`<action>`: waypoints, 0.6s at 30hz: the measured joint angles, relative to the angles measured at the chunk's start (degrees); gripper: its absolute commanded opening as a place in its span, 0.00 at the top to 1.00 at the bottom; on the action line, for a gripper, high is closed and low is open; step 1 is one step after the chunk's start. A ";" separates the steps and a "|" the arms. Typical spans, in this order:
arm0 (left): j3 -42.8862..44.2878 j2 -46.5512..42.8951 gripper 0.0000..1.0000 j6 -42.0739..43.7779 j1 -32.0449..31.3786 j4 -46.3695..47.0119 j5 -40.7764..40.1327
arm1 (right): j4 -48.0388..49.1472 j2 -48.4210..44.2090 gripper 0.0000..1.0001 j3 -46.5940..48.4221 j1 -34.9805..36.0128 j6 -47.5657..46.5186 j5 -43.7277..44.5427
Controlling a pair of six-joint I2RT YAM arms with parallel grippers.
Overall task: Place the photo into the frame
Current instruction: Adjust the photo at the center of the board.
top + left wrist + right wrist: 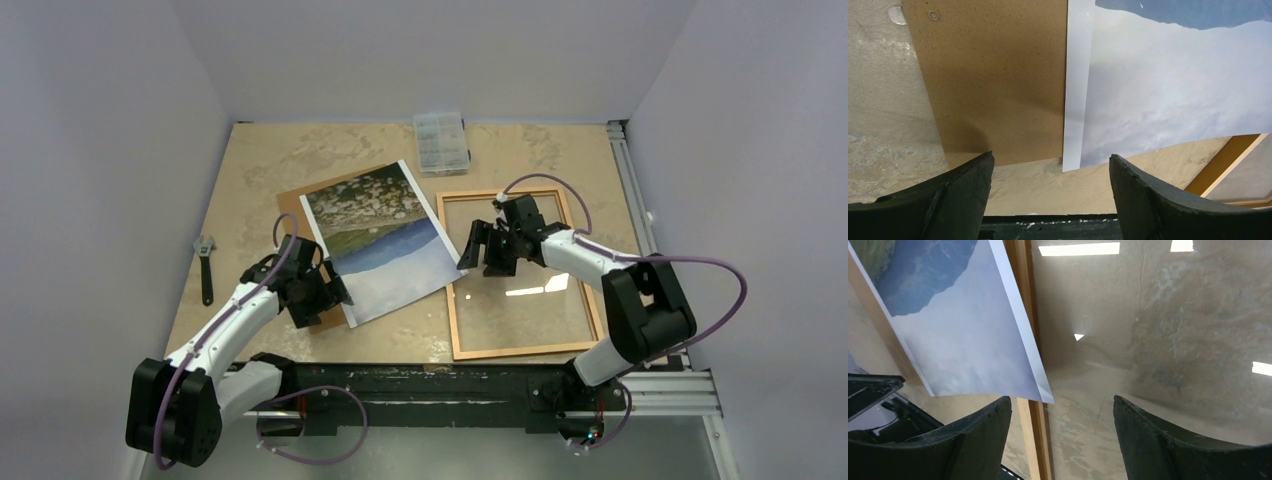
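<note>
The photo (385, 240) lies face up and skewed in the middle of the table, partly over a brown backing board (293, 204). Its right corner overlaps the left rail of the wooden frame (520, 350), which lies flat to the right with its clear pane up. My left gripper (335, 300) is open at the photo's near-left corner, holding nothing. In the left wrist view the photo (1173, 85) ends just past my left gripper (1050, 160). My right gripper (478, 255) is open over the frame's left rail (1023, 290), with the photo's corner (1045, 392) just ahead of my right gripper (1062, 400).
A clear plastic compartment box (441, 142) stands at the back, beyond the frame. A dark wrench (205, 268) lies near the table's left edge. The backing board (993, 75) sits under the photo's left side. Walls close in on three sides.
</note>
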 measured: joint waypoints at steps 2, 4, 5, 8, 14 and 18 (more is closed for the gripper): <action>0.00 0.00 0.18 0.00 0.00 0.02 0.00 | 2.16 1.97 0.32 0.09 -1.40 0.17 -2.78; 0.00 0.00 0.18 0.00 0.00 0.00 0.00 | 3.87 3.50 0.36 0.44 -1.51 0.39 -5.42; 0.00 0.00 0.18 0.00 0.00 0.00 0.00 | 4.98 4.28 0.38 0.59 -1.44 0.63 -6.78; 0.00 0.00 0.18 0.00 0.02 -0.02 0.00 | 8.20 6.43 0.45 0.76 -1.20 1.64 -10.27; 0.00 0.00 0.18 0.00 0.00 -0.02 0.00 | 10.99 7.63 0.85 0.74 -1.14 3.06 -13.77; 0.00 -0.02 0.18 0.00 0.00 -0.02 0.00 | 12.33 7.17 1.00 0.61 -1.14 3.87 -14.47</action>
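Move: The photo's near right corner lies about 3 cm left of the right fingers, level with them fore and aft and 1 cm lower. The wooden frame's left bar runs beneath that corner, its middle some 5 cm left and 1 cm back of the hand; the board's middle is about 24 cm left and 5 cm ahead. From the left hand the corner is roughly 27 cm right and 8 cm ahead. The right hand slides about 4 cm left onto the photo's near right corner, rolling slightly, and pinches it shut. ##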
